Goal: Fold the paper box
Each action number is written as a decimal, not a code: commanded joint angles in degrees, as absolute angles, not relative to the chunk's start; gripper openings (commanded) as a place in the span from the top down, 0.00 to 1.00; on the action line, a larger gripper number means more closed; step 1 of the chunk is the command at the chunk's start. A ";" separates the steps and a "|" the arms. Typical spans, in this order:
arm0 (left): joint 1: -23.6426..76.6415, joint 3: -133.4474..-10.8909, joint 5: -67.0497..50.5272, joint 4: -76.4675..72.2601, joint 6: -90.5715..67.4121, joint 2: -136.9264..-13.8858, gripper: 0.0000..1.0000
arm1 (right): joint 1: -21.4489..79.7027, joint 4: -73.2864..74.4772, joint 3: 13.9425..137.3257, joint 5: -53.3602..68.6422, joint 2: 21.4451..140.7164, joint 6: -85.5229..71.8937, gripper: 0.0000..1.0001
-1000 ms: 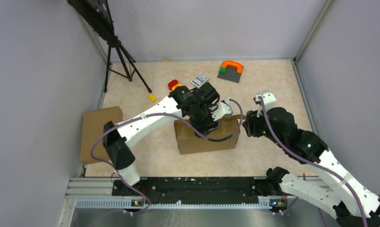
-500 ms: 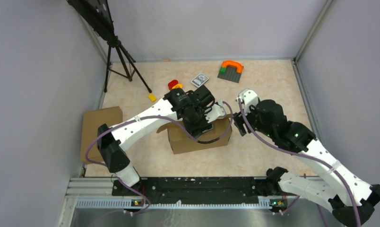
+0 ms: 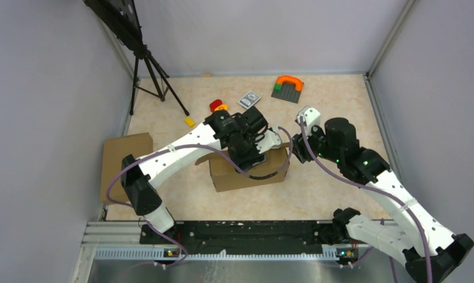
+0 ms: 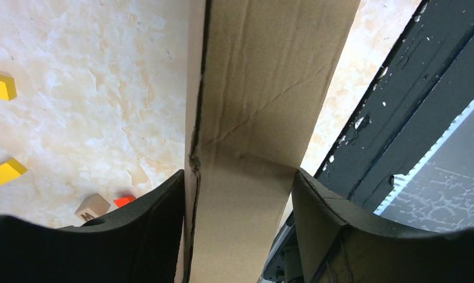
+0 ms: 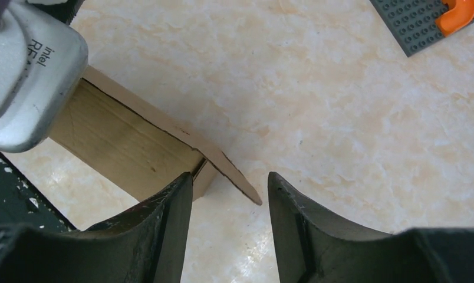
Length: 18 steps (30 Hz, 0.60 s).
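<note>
The paper box is plain brown cardboard standing as a shallow box in the middle of the table, with a flap sticking out at its left and right ends. My left gripper reaches down from above and is shut across the box; in the left wrist view the cardboard fills the gap between both fingers. My right gripper is at the box's right end, open. In the right wrist view the pointed corner of a flap lies between its fingers without touching them.
Another brown box lies at the left wall. A tripod stands at the back left. Red and yellow blocks, a yellow block, a small card pack and a grey baseplate with an orange arch lie behind.
The left gripper has dragged the paper box a little left and turned it slightly. The right arm has swung left, up to the box's right end.
</note>
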<state>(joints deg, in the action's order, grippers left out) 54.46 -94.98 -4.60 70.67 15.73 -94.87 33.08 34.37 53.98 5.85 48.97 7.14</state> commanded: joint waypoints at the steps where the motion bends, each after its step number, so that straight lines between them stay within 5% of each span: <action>1: 54.65 -94.42 -5.82 70.41 16.96 -92.77 0.46 | 31.79 30.19 54.01 10.64 50.73 8.04 0.54; 8: 54.67 -94.73 -6.11 70.41 17.05 -93.25 0.46 | 31.64 36.03 58.32 11.38 55.73 3.61 0.87; 18: 54.65 -95.40 -6.51 70.83 16.82 -94.41 0.47 | 31.61 42.36 64.00 11.70 59.37 -12.09 1.00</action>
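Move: For my right hand, the ear flap at the right end of the box's lid is about 3 cm to the left, 1 cm ahead and 3 cm below. The box's middle is some 15 cm to its left, 6 cm back and 10 cm lower; the brick plate lies roughly 24 cm ahead, 6 cm left and 22 cm down. From my left hand, which already grips the box, the ear is about 14 cm right, 6 cm ahead and slightly higher. I pinch the ear flap with my right hand: from half open it dips about 2.5 cm and goes 2 cm left onto the flap, fingers shutting completely. As they finish closing I ease back 1 cm and tip the fingers down some 15 degrees. My left hand keeps its grip on the box, practically still. ##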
